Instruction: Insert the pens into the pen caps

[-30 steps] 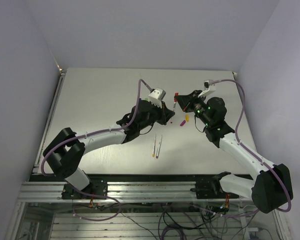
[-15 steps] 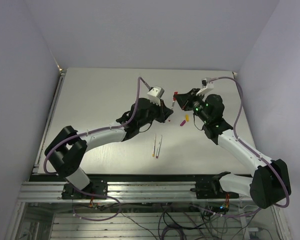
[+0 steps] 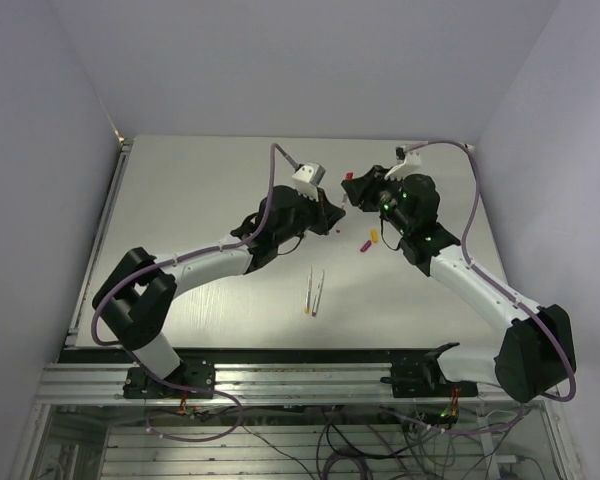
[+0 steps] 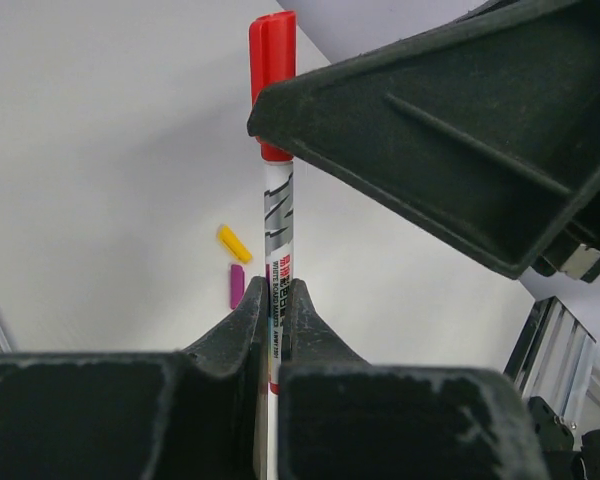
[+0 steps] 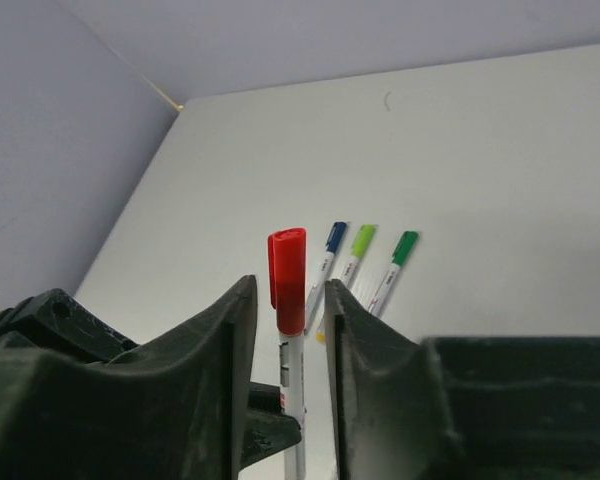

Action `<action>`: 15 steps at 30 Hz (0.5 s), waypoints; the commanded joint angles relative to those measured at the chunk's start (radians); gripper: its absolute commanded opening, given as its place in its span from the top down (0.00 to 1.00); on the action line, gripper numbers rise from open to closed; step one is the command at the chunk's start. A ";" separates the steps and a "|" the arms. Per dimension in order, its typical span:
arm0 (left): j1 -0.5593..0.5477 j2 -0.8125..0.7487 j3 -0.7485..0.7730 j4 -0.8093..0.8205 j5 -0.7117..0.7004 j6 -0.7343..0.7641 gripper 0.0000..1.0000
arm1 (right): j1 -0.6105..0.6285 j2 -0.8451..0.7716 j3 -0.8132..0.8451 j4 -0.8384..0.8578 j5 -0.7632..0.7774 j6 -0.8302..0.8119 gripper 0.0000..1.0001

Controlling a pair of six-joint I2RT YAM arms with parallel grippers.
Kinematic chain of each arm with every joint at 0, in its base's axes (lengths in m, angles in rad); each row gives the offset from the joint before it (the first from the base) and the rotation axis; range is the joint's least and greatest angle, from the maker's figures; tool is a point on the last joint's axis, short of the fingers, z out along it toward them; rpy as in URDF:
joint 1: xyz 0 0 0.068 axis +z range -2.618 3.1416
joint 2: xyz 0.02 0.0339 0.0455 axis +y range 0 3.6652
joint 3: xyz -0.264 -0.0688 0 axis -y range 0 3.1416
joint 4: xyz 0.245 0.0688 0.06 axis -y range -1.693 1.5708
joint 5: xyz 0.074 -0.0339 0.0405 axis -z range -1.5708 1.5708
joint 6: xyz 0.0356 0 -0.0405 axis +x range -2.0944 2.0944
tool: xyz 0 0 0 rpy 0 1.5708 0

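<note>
My left gripper (image 4: 277,310) (image 3: 332,215) is shut on a white pen (image 4: 279,235), held upright above the table. A red cap (image 5: 288,265) (image 4: 272,60) sits on the pen's top end. My right gripper (image 5: 290,300) (image 3: 352,190) stands open around that red cap, with a gap on each side. A yellow cap (image 4: 234,243) (image 3: 373,237) and a purple cap (image 4: 237,285) (image 3: 364,246) lie loose on the table below. Two uncapped pens (image 3: 313,293) lie side by side nearer the arm bases.
Three capped pens lie together on the table in the right wrist view: blue (image 5: 335,237), light green (image 5: 362,240), green (image 5: 405,247). The grey table (image 3: 180,200) ends at walls on the left, back and right.
The right gripper has opened off the red cap, which stays on the pen. Both grippers have shifted a little toward the back of the table.
</note>
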 commanded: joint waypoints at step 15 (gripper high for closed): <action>-0.002 0.225 0.212 -0.249 -0.160 0.023 0.93 | 0.009 -0.237 0.009 -0.133 0.348 -0.080 0.41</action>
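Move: The red cap sits between the right hand's already parted fingers, its middle about 1 cm ahead, straight on sideways and level with them; from the left hand, which holds its pen, it lies some 5 cm ahead, 1 cm right and 4 cm up. The capped green pen lies about 8 cm left of the left hand, level ahead, 21 cm below; the loose purple cap 8 cm right and 8 cm back, equally low. With its fingers already clear of the red cap, the right hand spreads them wide and backs off from the pen, first straight up, then up and to the right and a little back, about 10 cm higher in all, tipping its fingers up and turning clockwise by a little over 10 degrees. The left hand keeps its pinch on the pen's barrel, waits briefly, then lowers the capped pen about 7 cm towards the table and slightly forward, rolling some 10 degrees with its left side rising. ##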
